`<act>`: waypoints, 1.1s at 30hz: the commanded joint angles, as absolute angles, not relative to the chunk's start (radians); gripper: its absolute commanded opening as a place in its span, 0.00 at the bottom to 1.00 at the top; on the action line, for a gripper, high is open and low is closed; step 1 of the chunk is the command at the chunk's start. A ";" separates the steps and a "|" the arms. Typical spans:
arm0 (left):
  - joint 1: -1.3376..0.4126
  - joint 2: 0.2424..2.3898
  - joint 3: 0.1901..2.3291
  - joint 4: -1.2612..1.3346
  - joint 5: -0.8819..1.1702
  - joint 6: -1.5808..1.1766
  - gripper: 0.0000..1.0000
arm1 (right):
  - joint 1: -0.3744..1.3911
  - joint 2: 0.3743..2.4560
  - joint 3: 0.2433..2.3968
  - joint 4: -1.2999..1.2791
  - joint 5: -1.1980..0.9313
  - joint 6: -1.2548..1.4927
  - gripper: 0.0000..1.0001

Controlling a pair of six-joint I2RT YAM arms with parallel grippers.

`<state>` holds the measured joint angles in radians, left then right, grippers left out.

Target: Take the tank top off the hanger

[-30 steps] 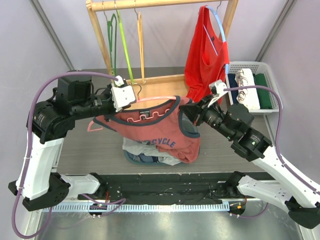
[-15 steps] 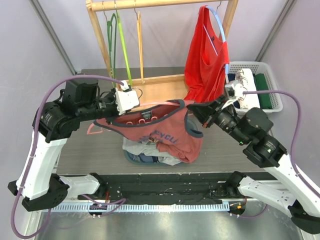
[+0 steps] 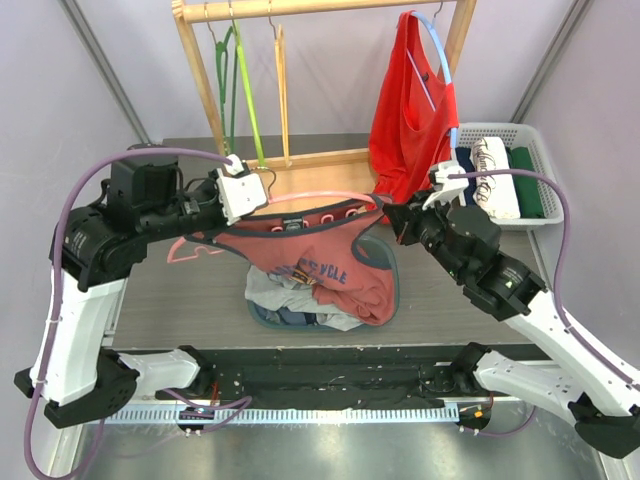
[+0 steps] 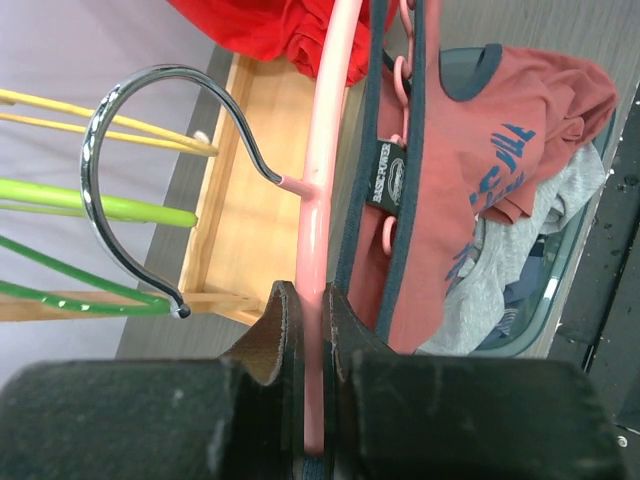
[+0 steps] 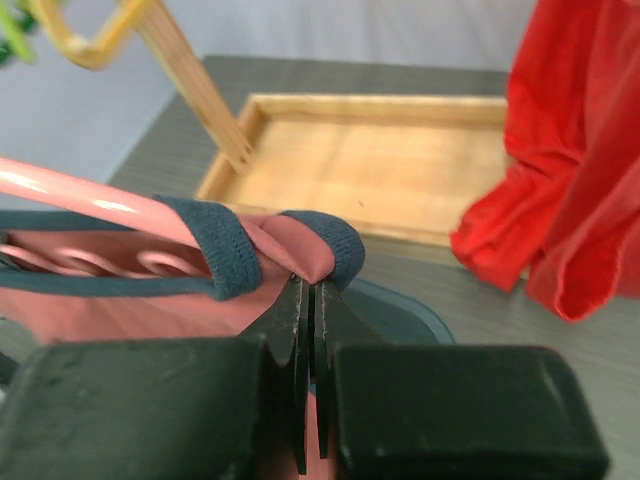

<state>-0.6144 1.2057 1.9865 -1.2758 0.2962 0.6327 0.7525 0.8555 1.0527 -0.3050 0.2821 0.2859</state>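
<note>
A faded-red tank top (image 3: 330,270) with dark blue trim hangs stretched on a pink hanger (image 3: 310,197) above the table. My left gripper (image 3: 243,196) is shut on the hanger's pink bar (image 4: 312,240) just below its metal hook (image 4: 130,170). My right gripper (image 3: 397,222) is shut on the tank top's right shoulder strap (image 5: 305,250), pinching the red cloth between the trim bands, and pulls it to the right. The hanger's pink end (image 5: 80,195) shows through the strap in the right wrist view.
A pile of clothes (image 3: 290,300) lies under the tank top. A wooden rack (image 3: 300,10) at the back carries green and yellow hangers (image 3: 240,90) and a red garment (image 3: 410,110) on a blue hanger. A white basket (image 3: 505,180) of folded clothes stands at the right.
Both grippers keep their hold. The left has barely moved, the right has shifted to the right; the tank top now stretches flatter between them, its neckline taut.
</note>
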 commanded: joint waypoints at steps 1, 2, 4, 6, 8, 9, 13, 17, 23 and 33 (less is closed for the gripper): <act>-0.592 1.169 2.036 -1.232 0.316 0.627 0.00 | 0.697 0.839 1.055 -0.353 0.341 0.282 0.01; -0.586 1.164 2.033 -1.232 0.311 0.630 0.00 | 0.684 0.838 1.054 -0.362 0.334 0.284 0.01; -0.581 1.154 2.026 -1.235 0.305 0.638 0.00 | 0.649 0.835 1.051 -0.388 0.310 0.290 0.01; -0.580 1.147 2.025 -1.238 0.295 0.647 0.00 | 0.632 0.824 1.037 -0.403 0.285 0.291 0.01; -0.577 1.143 2.020 -1.238 0.291 0.652 0.00 | 0.615 0.818 1.023 -0.410 0.237 0.295 0.01; -0.577 1.143 2.020 -1.236 0.291 0.650 0.00 | 0.614 0.821 1.019 -0.411 0.220 0.293 0.01; -0.578 1.144 2.029 -1.235 0.298 0.649 0.00 | 0.614 0.844 1.015 -0.423 0.091 0.270 0.01; -0.577 1.158 2.036 -1.230 0.334 0.631 0.00 | 0.614 0.844 1.060 -0.422 -0.157 0.221 0.05; -0.577 1.184 2.055 -1.203 0.339 0.600 0.00 | 0.614 0.828 1.155 -0.572 -0.206 0.124 0.34; -0.568 1.197 2.089 -1.201 0.374 0.574 0.00 | 0.614 0.782 1.054 -0.522 -0.049 0.167 0.63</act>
<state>-0.5793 1.2079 2.0480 -1.2751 0.3294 0.6006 0.6174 0.7918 1.0775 -0.5545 -0.1146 0.1699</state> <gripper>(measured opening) 0.061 0.318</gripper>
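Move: The right hand already pinches the pink-red tank top's strap, with the pink hanger's right end about 3 cm to its left, roughly 1 cm ahead and 1 cm higher. The bin lies some 11 cm left, 4 cm back and 28 cm below; the red tank top hangs about 16 cm ahead and 4 cm right, some 3 cm lower. From the left hand, already gripping the hanger, that right end is about 23 cm right, 5 cm ahead and 7 cm below. With the strap still pinched, the right hand first tugs some 3 cm to the right and about 2 cm down, away from the hanger's right end, then swings back about 5 cm and to the left, sinking a little more and turning some 15 degrees counter-clockwise. On the way back its fingers let go of the strap, nearly shut again and end part open just behind the hanging cloth, while the left hand keeps its grip on the hanger and lifts it about 2 cm. ##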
